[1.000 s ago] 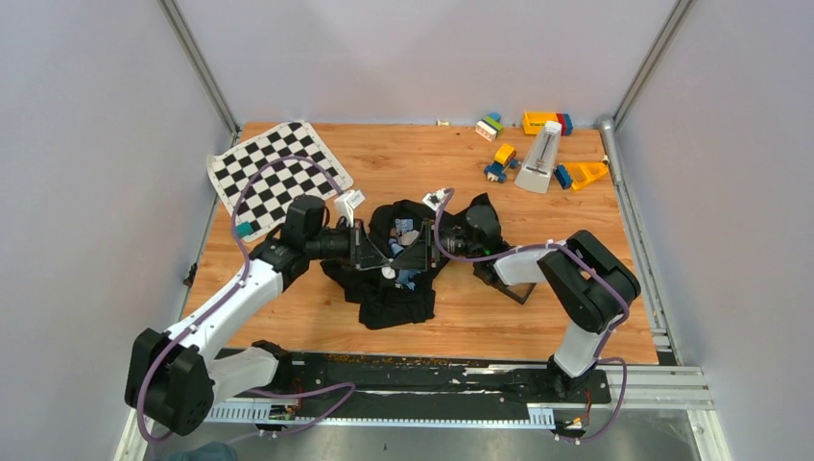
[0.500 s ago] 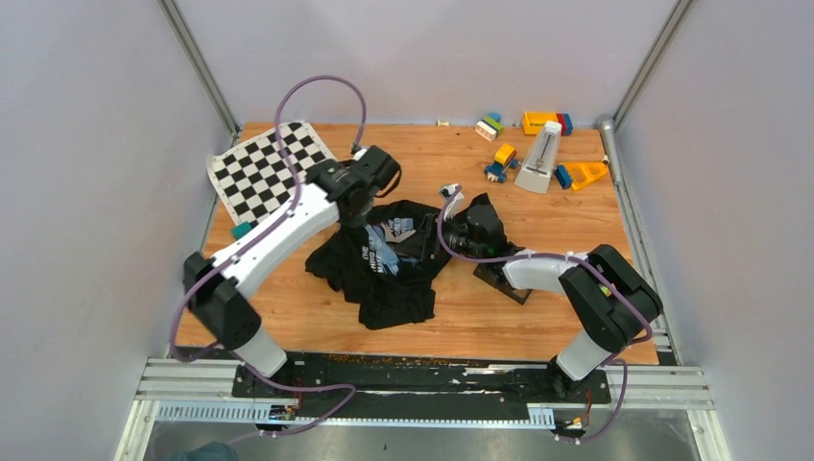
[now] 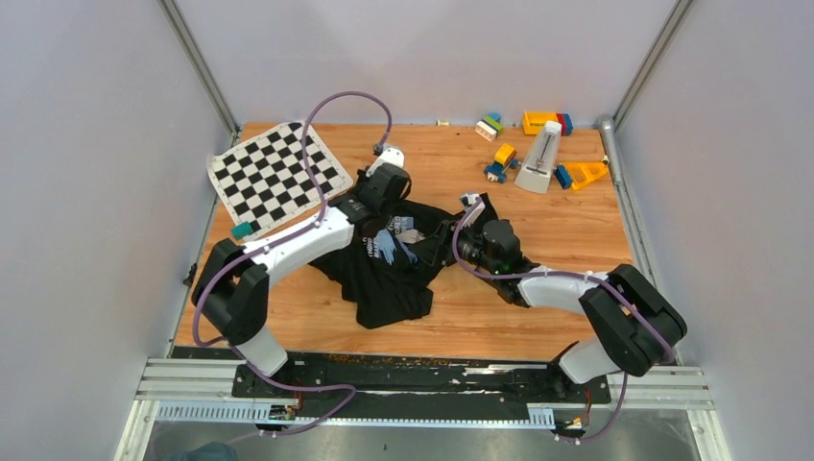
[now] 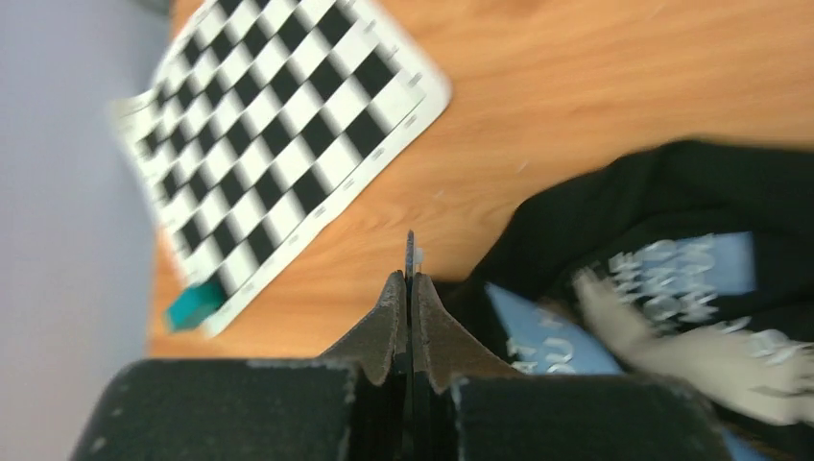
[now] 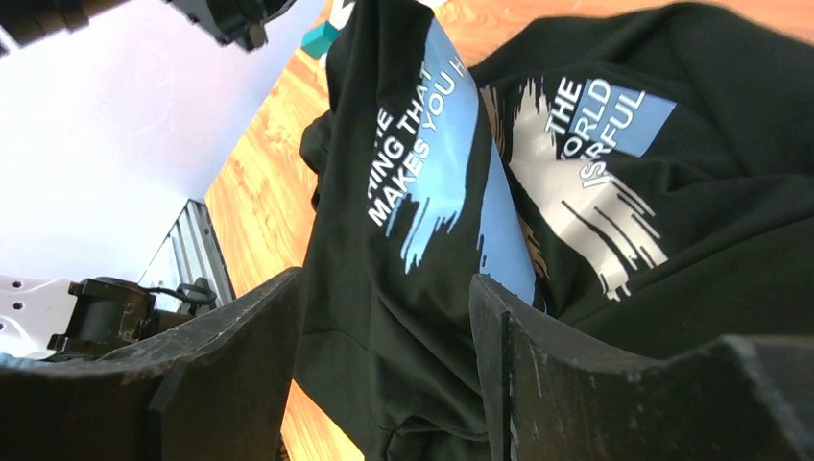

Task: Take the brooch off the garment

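The garment (image 3: 384, 279), a black T-shirt with a blue and white print, lies crumpled mid-table. My left gripper (image 3: 374, 197) hangs over its back left edge, held at a slant. In the left wrist view that gripper (image 4: 410, 279) is shut, and a thin pale-edged sliver, the brooch (image 4: 410, 252) seen edge-on, sticks out between the tips. The garment (image 4: 672, 192) lies to its right there. My right gripper (image 3: 449, 240) reaches in low from the right. Its fingers stand open in the right wrist view (image 5: 384, 327), apart from each other, with the garment (image 5: 730, 115) spread beyond them.
A chequered mat (image 3: 274, 173) lies at the back left with a teal block (image 3: 243, 230) at its near corner. Toy blocks and a white metronome (image 3: 539, 158) stand at the back right. A black frame (image 3: 509, 286) lies under the right forearm.
The left arm swung from the garment's middle up to its back left edge, staying shut. The right gripper opened wider. The garment stayed crumpled.
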Robot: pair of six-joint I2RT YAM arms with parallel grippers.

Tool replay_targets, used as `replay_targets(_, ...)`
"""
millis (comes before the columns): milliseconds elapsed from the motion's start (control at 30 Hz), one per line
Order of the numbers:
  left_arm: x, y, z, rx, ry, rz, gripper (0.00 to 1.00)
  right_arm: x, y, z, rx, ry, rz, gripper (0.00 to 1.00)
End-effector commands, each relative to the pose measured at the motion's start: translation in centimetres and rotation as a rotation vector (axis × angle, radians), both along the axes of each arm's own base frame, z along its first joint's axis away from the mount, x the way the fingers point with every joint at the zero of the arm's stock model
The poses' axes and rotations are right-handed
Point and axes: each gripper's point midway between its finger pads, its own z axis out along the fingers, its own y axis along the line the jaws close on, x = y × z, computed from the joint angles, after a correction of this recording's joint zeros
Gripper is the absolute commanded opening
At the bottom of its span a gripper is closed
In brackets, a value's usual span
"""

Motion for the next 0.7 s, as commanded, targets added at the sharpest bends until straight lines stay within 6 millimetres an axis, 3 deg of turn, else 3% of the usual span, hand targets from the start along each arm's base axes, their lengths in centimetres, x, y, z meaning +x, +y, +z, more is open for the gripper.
replay_targets(0,5.3,-7.1,10.3,-0.575,-0.357,-0.315,0.00,0.8,-0.6,4.0,0.057,-0.164,-0.050,0.64)
replay_targets(67,4.8,-9.2,10.2,-0.793,-0.290,-0.440,0.00,0.9,-0.7,4.4,0.054,-0.186,-0.059,0.64)
replay_targets(100,4.2,-10.1,11.5,-0.861,-0.301,-0.524,0.00,0.9,-0.9,4.5,0.050,-0.192,-0.066,0.64)
replay_targets(133,3.5,-10.3,10.5,-0.900,-0.276,-0.534,0.00,1.0,-0.9,4.8,0.049,-0.205,-0.067,0.65)
replay_targets(167,2.5,-11.0,12.0,-0.947,-0.299,-0.606,0.00,1.0,-1.0,4.9,0.047,-0.212,-0.070,0.65)
replay_targets(200,1.6,-11.1,10.8,-0.980,-0.268,-0.612,0.00,1.0,-1.1,5.1,0.047,-0.219,-0.072,0.65)
replay_targets(233,0.6,-11.4,12.0,-1.016,-0.286,-0.661,0.00,1.0,-1.1,5.4,0.051,-0.227,-0.074,0.66)
replay_targets(267,-0.3,-11.5,10.6,-1.053,-0.250,-0.656,0.00,0.9,-1.2,5.6,0.055,-0.233,-0.076,0.66)
replay_targets(300,-1.3,-11.8,11.9,-1.089,-0.273,-0.713,0.00,0.8,-1.3,6.1,0.063,-0.242,-0.077,0.66)
replay_targets(400,-4.4,-12.5,10.7,-1.218,-0.258,-0.809,0.00,0.2,-1.8,7.6,0.100,-0.269,-0.072,0.67)
replay_targets(433,-6.0,-12.9,8.9,-1.245,-0.200,-0.856,0.00,-0.1,-1.8,8.0,0.109,-0.281,-0.062,0.67)
replay_targets(467,-6.7,-13.2,10.2,-1.299,-0.241,-0.911,0.00,-0.3,-1.8,8.3,0.116,-0.288,-0.055,0.67)
replay_targets(500,-7.8,-13.4,8.7,-1.318,-0.198,-0.938,0.00,-0.5,-1.8,8.5,0.122,-0.290,-0.045,0.67)
replay_targets(533,-8.4,-13.4,9.5,-1.354,-0.227,-0.976,0.00,-0.7,-1.8,8.6,0.127,-0.292,-0.033,0.67)
replay_targets(567,-9.2,-13.5,8.4,-1.365,-0.196,-0.992,0.00,-0.9,-1.8,8.8,0.136,-0.290,-0.022,0.67)
replay_targets(667,-10.3,-13.4,8.5,-1.412,-0.207,-1.034,0.00,-1.5,-2.3,9.4,0.179,-0.288,-0.015,0.65)
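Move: Pinched in the left fingers, the brooch is at that hand's point with garment cloth drawn up to it. The right hand's open fingers wait roughly 11 cm back from the left hand, 17 cm to its right and 5 cm lower. Also from the left hand, the blue print is about 11 cm back, 4 cm right and 13 cm down, and the chessboard's middle 6 cm ahead, 22 cm left on the table. From the right hand the brooch is thus 11 cm ahead, 17 cm left, 5 cm up. Swinging the brooch across towards the right hand, the left arm first goes rightward, forward and up about 4 cm each way, then sweeps right and back, sinking a little late, to end some 12 cm right and 8 cm nearer its base. Its wrist rolls left side down and turns clockwise, still pinching. The right hand rises about 7 cm, open, its fingers tilting up slightly. ##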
